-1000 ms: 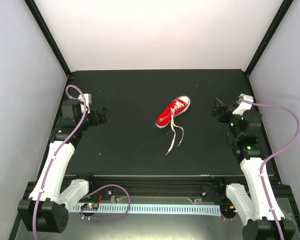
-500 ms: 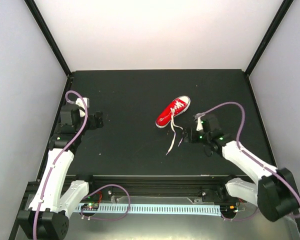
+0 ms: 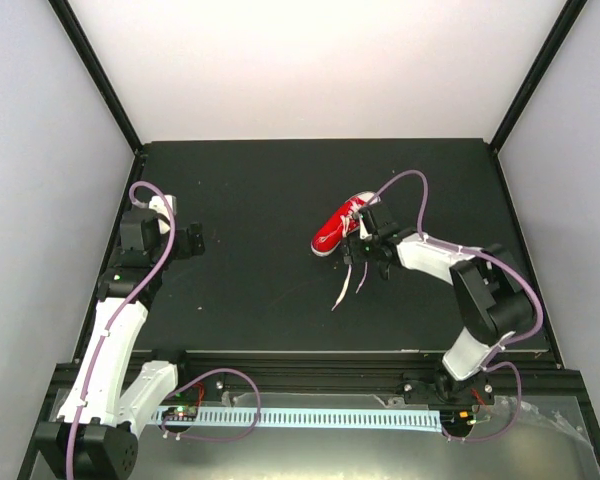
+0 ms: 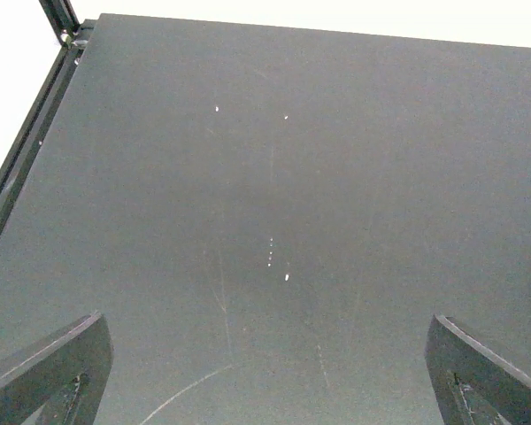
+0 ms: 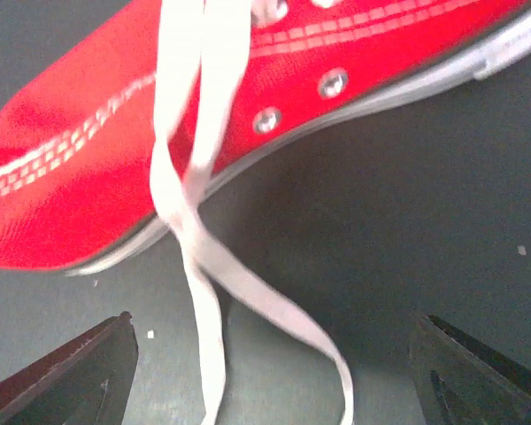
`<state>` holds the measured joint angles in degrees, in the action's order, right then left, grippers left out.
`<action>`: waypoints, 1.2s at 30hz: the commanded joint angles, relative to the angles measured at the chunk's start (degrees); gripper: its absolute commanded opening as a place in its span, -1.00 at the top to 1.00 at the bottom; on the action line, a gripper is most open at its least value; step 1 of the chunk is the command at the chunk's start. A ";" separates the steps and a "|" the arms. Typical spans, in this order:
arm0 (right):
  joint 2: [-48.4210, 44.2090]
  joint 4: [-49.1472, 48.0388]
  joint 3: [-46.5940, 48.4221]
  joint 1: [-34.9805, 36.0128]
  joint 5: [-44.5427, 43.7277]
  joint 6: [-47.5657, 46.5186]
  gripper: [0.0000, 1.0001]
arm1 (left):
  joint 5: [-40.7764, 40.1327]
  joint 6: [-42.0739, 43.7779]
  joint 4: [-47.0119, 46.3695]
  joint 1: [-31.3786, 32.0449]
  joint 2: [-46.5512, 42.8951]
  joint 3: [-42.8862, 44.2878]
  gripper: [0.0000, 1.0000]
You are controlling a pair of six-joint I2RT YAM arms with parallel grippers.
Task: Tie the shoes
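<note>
A small red sneaker point(image 3: 338, 227) with a white toe cap stands on its sole mid-table, and its long white laces point(image 3: 344, 280) trail toward the near edge. My right gripper point(image 3: 366, 243) hovers at the shoe's near right side. In the right wrist view the red canvas point(image 5: 88, 168) fills the top. Two laces point(image 5: 197, 252) cross and run down between the right gripper's point(image 5: 273, 354) wide-apart fingers, and nothing is pinched. My left gripper point(image 3: 196, 240) stands open at the left of the table, far from the shoe. The left wrist view shows the left gripper point(image 4: 267, 354) over bare mat only.
The black table mat point(image 3: 270, 190) is bounded by a black frame post point(image 3: 98, 75) at the back left and another post point(image 3: 540, 75) at the back right. White walls stand behind and to both sides. A perforated rail point(image 3: 300, 417) runs along the near edge.
My right arm has swung in from the table's right edge to the shoe's laces, and its fingers have narrowed slightly. The left arm has shifted only slightly.
</note>
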<state>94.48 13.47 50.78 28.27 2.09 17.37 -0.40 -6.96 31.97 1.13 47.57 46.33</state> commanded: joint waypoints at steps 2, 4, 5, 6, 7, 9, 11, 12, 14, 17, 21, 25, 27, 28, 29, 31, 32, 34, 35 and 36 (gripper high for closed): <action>3.92 -2.00 2.91 0.29 -0.72 -3.79 -0.73 | -0.99 1.26 0.19 -0.35 -0.56 -0.27 -0.98; 5.63 -2.73 3.41 0.29 0.71 -4.02 -0.64 | -0.82 1.25 0.13 -0.35 -0.39 -0.20 -0.98; 6.56 -3.06 3.90 0.29 1.65 -4.21 -0.54 | -0.77 1.17 0.09 -0.36 -0.30 -0.16 -0.98; 7.38 -3.31 4.46 0.34 2.55 -4.45 -0.46 | -0.48 1.16 0.10 -0.34 -0.21 -0.10 -0.98; 8.27 -3.52 5.02 0.35 3.40 -4.85 -0.38 | -0.29 1.09 0.13 -0.38 -0.20 -0.04 -0.98; 9.58 -3.91 5.96 0.51 3.99 -5.74 -0.29 | 0.40 0.79 0.28 -0.34 -0.32 -0.01 -0.98; 10.57 -4.34 6.57 0.56 4.06 -6.52 -0.20 | 1.96 0.68 0.11 -0.34 -0.54 -0.04 -0.98; 11.03 -4.36 6.87 0.56 3.94 -6.81 -0.11 | 2.88 0.40 0.10 -0.17 -0.69 -0.13 -0.98; 11.51 -4.02 7.43 0.56 4.13 -7.30 0.17 | 4.40 -0.24 -0.23 0.91 -0.97 -0.30 -0.97; 9.31 -3.31 6.78 0.60 5.34 -6.84 0.55 | 4.25 -2.13 0.16 5.42 -0.87 -0.72 -0.97; 2.00 -1.86 2.86 0.56 7.25 -4.23 0.94 | 7.00 -8.36 -1.56 15.15 0.10 -3.77 -0.98; -5.73 -0.08 -1.25 0.56 11.45 -2.50 0.97 | 12.04 -15.33 -12.03 27.11 3.33 -9.96 -0.97; -8.63 0.68 -2.66 0.55 13.00 -1.62 0.97 | 14.52 -17.59 -19.18 31.35 6.62 -12.29 -0.98; -9.75 0.71 -3.61 0.55 13.15 -1.04 0.97 | 15.51 -18.17 -22.28 32.75 8.66 -12.56 -0.98; -10.55 0.59 -4.40 0.56 13.12 -0.68 0.97 | 15.97 -18.43 -24.75 33.65 11.28 -12.23 -0.97; -11.78 0.15 -5.74 0.56 13.13 -0.19 0.97 | 16.28 -18.41 -27.39 34.35 18.19 -9.63 -0.98; -12.04 0.07 -6.16 0.56 13.21 0.05 0.97 | 16.62 -18.16 -27.44 34.40 21.30 -7.38 -0.98; -12.31 0.03 -6.75 0.55 13.57 0.51 0.97 | 17.68 -15.84 -27.77 34.55 28.21 -2.23 -0.97; -12.55 -0.27 -7.09 0.56 14.02 0.87 0.97 | 18.47 -14.32 -28.01 34.63 31.70 0.24 -0.98; -12.81 -0.65 -7.57 0.56 14.84 1.25 0.97 | 19.46 -12.37 -28.19 34.72 34.97 2.80 -0.98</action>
<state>83.02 12.64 44.71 28.53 13.47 16.53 14.74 -22.63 11.22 35.35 73.60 39.44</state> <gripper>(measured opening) 0.038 0.988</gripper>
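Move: Just ahead of the open right hand, the two laces cross side by side: the stretch to grip lies about 3 cm forward, 3 cm to its left and 3 cm lower. The middle of the red shoe is some 8 cm ahead and 5 cm left of that hand, about 1 cm below it. The laces' loose ends lie roughly 12 cm back and 5 cm left of it. From the left hand, the grip stretch is about 36 cm right, 3 cm ahead and 21 cm below. Easing forward, left and down about 5 cm, the right hand shuts its wide-open fingers on both laces beside the shoe, then draws them back some 6 cm and up about as far, dipping slightly at the end and keeping its pinch. Meanwhile the still-open left hand sweeps some 23 cm right and 12 cm down towards the held laces, turning clockwise about 35 degrees and tipping downward. ##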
